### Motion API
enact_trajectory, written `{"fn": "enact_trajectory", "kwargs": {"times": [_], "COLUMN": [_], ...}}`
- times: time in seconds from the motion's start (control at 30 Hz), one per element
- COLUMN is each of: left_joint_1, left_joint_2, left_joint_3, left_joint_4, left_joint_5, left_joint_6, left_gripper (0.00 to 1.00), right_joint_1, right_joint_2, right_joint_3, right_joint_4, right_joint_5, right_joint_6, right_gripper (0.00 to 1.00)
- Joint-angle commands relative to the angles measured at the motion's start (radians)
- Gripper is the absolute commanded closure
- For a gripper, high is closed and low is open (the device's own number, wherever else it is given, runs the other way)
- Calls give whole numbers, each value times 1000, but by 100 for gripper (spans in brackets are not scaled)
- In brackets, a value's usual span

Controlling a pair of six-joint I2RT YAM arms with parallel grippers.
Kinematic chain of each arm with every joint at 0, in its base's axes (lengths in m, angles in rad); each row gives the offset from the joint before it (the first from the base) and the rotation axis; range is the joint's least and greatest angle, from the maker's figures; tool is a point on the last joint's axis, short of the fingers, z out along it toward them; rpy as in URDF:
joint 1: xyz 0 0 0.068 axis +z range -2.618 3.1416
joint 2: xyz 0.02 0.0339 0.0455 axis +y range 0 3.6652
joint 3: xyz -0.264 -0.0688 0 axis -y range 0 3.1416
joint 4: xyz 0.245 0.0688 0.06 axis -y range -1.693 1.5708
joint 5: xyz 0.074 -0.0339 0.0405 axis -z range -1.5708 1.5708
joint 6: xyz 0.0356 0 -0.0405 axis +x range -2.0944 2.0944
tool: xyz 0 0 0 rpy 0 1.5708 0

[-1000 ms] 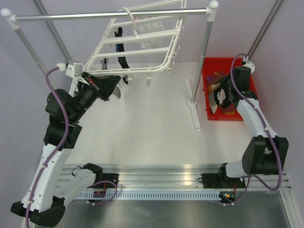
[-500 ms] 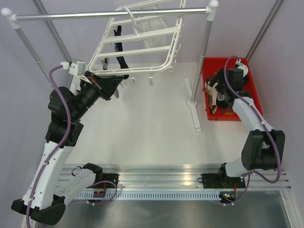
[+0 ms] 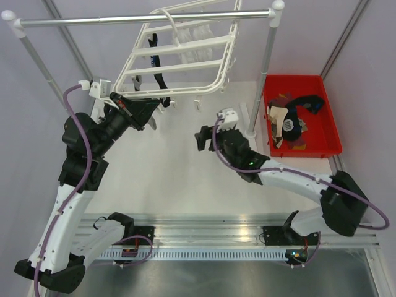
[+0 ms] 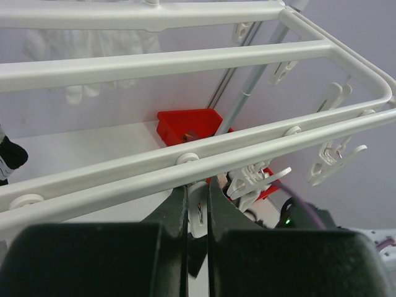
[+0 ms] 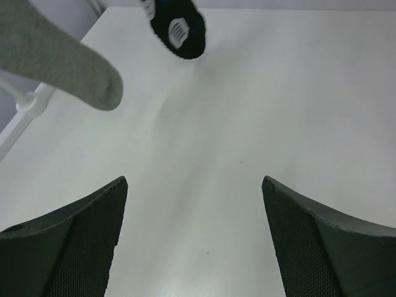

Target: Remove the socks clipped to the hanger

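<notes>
The white hanger (image 3: 185, 59) hangs tilted from the silver rail. A white glove (image 3: 199, 34) and black-and-blue socks (image 3: 159, 79) are still clipped to it. My left gripper (image 3: 150, 110) sits at the frame's near left edge, shut on a white clip (image 4: 198, 209) under the hanger bar (image 4: 185, 162). My right gripper (image 3: 200, 137) is open and holds nothing, low over the table's middle. In the right wrist view a grey sock (image 5: 65, 62) and a black sock (image 5: 177, 23) dangle ahead of the open gripper (image 5: 195, 229).
A red bin (image 3: 332, 127) at the right holds several loose socks, with a black-and-blue one (image 3: 304, 104) on top. The silver rail (image 3: 124, 20) rests on posts; the right post (image 3: 267, 68) and its white foot (image 3: 252, 137) stand between my right arm and the bin.
My right gripper opened over the red bin, left a black-and-blue sock there, and swung left to the table's middle. The left gripper shifted slightly and stays shut on the clip.
</notes>
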Motion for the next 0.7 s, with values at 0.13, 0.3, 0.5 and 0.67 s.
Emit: {"fn": "enact_trajectory", "kwargs": {"times": [0.13,0.3,0.5,0.67], "left_joint_1": [3,3,3,1], "left_joint_2": [5,10,16,22], "left_joint_3": [35,39,37,35], "left_joint_4": [-2,-4,-4,-4], "left_joint_5": [20,23,35,37], "left_joint_6": [-32,-35,-35,-35], "left_gripper": [98,98,98,98], "right_joint_1": [211,245,254,251], "right_joint_2": [382,564,713,821], "right_joint_3": [311,547,776,957], "right_joint_4": [189,174,134,93], "right_joint_5": [105,116,115,160], "right_joint_6": [-190,-201,-222,-245], "right_gripper": [6,5,4,4]}}
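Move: The grey sock hangs from the clip already pinched in the left gripper, its middle about 11 cm straight below the left hand. From the right hand, that sock is some 26 cm to the left, 9 cm farther out and 9 cm higher. The black sock hangs about 11 cm beyond the grey sock and 7 cm to its right; the nearest empty clip is roughly 6 cm to the grey sock's right, level with it in reach and 12 cm higher. Sweep the open right gripper about 24 cm left towards the grey sock, fast at first and then slowing, dipping slightly before climbing some 6 cm and easing forward. Swing its fingers about 10 degrees counter-clockwise and tip them up about as much, keeping them wide. Hold the left gripper in place, still shut on the clip. ##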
